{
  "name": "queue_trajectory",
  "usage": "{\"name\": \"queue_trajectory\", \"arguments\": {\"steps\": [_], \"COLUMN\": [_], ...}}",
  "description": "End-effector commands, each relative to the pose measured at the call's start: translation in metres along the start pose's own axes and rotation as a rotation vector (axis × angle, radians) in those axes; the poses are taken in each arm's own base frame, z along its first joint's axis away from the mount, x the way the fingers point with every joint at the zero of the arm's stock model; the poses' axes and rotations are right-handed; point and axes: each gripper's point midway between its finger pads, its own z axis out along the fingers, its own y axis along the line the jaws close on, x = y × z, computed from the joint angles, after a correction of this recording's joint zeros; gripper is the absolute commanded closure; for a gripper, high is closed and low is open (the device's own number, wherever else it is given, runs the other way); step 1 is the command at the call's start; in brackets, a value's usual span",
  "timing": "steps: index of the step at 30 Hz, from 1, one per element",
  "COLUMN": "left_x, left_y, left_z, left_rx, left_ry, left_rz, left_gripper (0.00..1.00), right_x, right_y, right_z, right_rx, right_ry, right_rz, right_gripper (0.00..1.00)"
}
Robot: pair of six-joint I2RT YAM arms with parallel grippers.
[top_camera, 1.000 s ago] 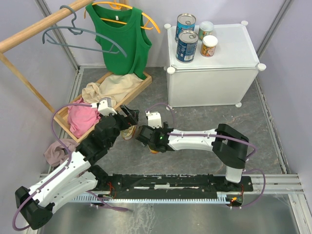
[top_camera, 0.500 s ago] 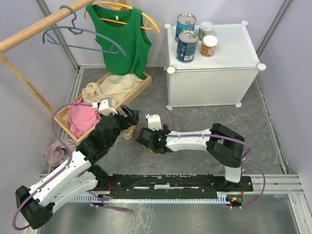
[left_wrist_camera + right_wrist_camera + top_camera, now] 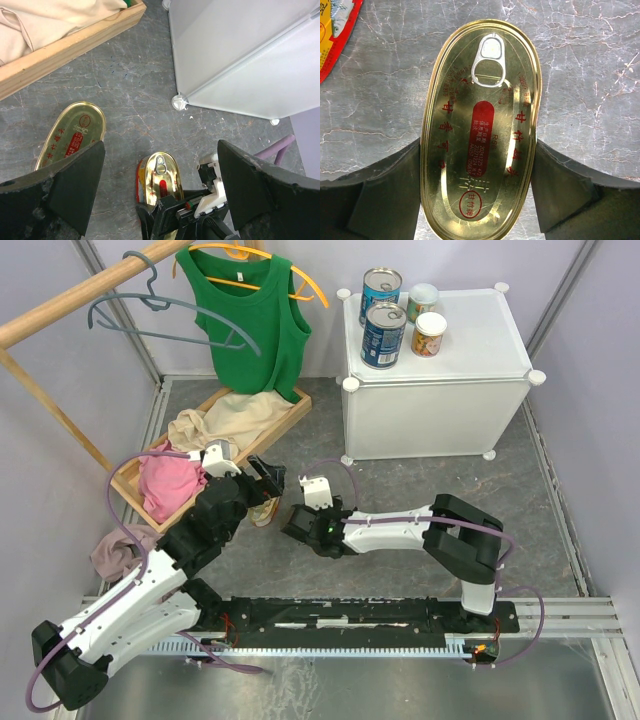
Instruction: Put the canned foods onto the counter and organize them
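Note:
A flat oval gold-topped tin [image 3: 480,130] lies on the grey floor, and my right gripper [image 3: 479,150] is shut on its long sides, both fingers pressing the rim. The same tin [image 3: 161,175] pokes out from under the right wrist in the left wrist view. My left gripper [image 3: 159,150] hangs open above it, holding nothing. A second oval tin [image 3: 72,132] lies by the left finger, its yellow-red label [image 3: 335,30] showing. On the counter [image 3: 480,340] stand two blue tins [image 3: 383,335], a green-labelled can [image 3: 422,300] and an orange-labelled can [image 3: 430,334].
A wooden tray [image 3: 290,410] of clothes sits at the left. A green top [image 3: 245,320] hangs from the rail above it. A pink cloth [image 3: 115,550] lies on the floor beside the left arm. The counter's foot [image 3: 178,102] is just beyond the tins.
My right gripper has come down a little and its jaws have narrowed onto the oval tin. The left arm has held still.

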Motion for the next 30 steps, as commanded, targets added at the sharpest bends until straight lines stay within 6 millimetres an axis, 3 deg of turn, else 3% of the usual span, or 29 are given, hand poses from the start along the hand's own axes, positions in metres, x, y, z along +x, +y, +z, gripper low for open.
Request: {"name": "queue_trajectory", "arguments": {"steps": [1, 17, 25, 30], "left_x": [-0.016, -0.015, -0.003, 0.000], "left_y": [-0.004, -0.004, -0.015, -0.012], "left_z": [-0.001, 0.000, 0.012, 0.015], "left_rx": [0.015, 0.033, 0.031, 0.004], "left_ry": [-0.064, -0.088, -0.016, -0.009], "left_rz": [-0.018, -0.058, -0.083, -0.103], "left_gripper": [0.01, 0.01, 0.01, 0.01], "right_x": [-0.006, -0.039, -0.054, -0.058], "right_y": [-0.015, -0.018, -0.026, -0.027], "right_z": [-0.003, -0.032, -0.052, -0.057], "right_rx": [0.030, -0.029, -0.077, -0.121], "right_ry": [-0.028, -0.084, -0.113, -0.108], "right_rz": [-0.031, -0.084, -0.117, -0.158], "right_gripper": [0.62, 0.99, 0.99, 0.99]}}
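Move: The right hand is already shut on the sides of the oval fish tin on the floor. The clear part of the white counter's top, where the other cans stand, is about 27 cm ahead, 28 cm to its right and 29 cm up; on that top the small round can is about 24 cm ahead and 20 cm right, the front blue can about 21 cm ahead and 11 cm right. The second oval tin lies some 13 cm left and 5 cm ahead. From the left hand, the held tin is about 3 cm back, 8 cm right and 19 cm down. Keeping its grip across the sides of the oval fish tin, the right hand first shifts about 2 cm to the right almost level, away from the second oval tin, then lifts some 5 cm straight up off the floor while still easing right, the wrist turning roughly 10 degrees counter-clockwise. The left hand, fingers wide open and empty, waits at first and then sinks about 2.5 cm towards the floor, drifting slightly right. ##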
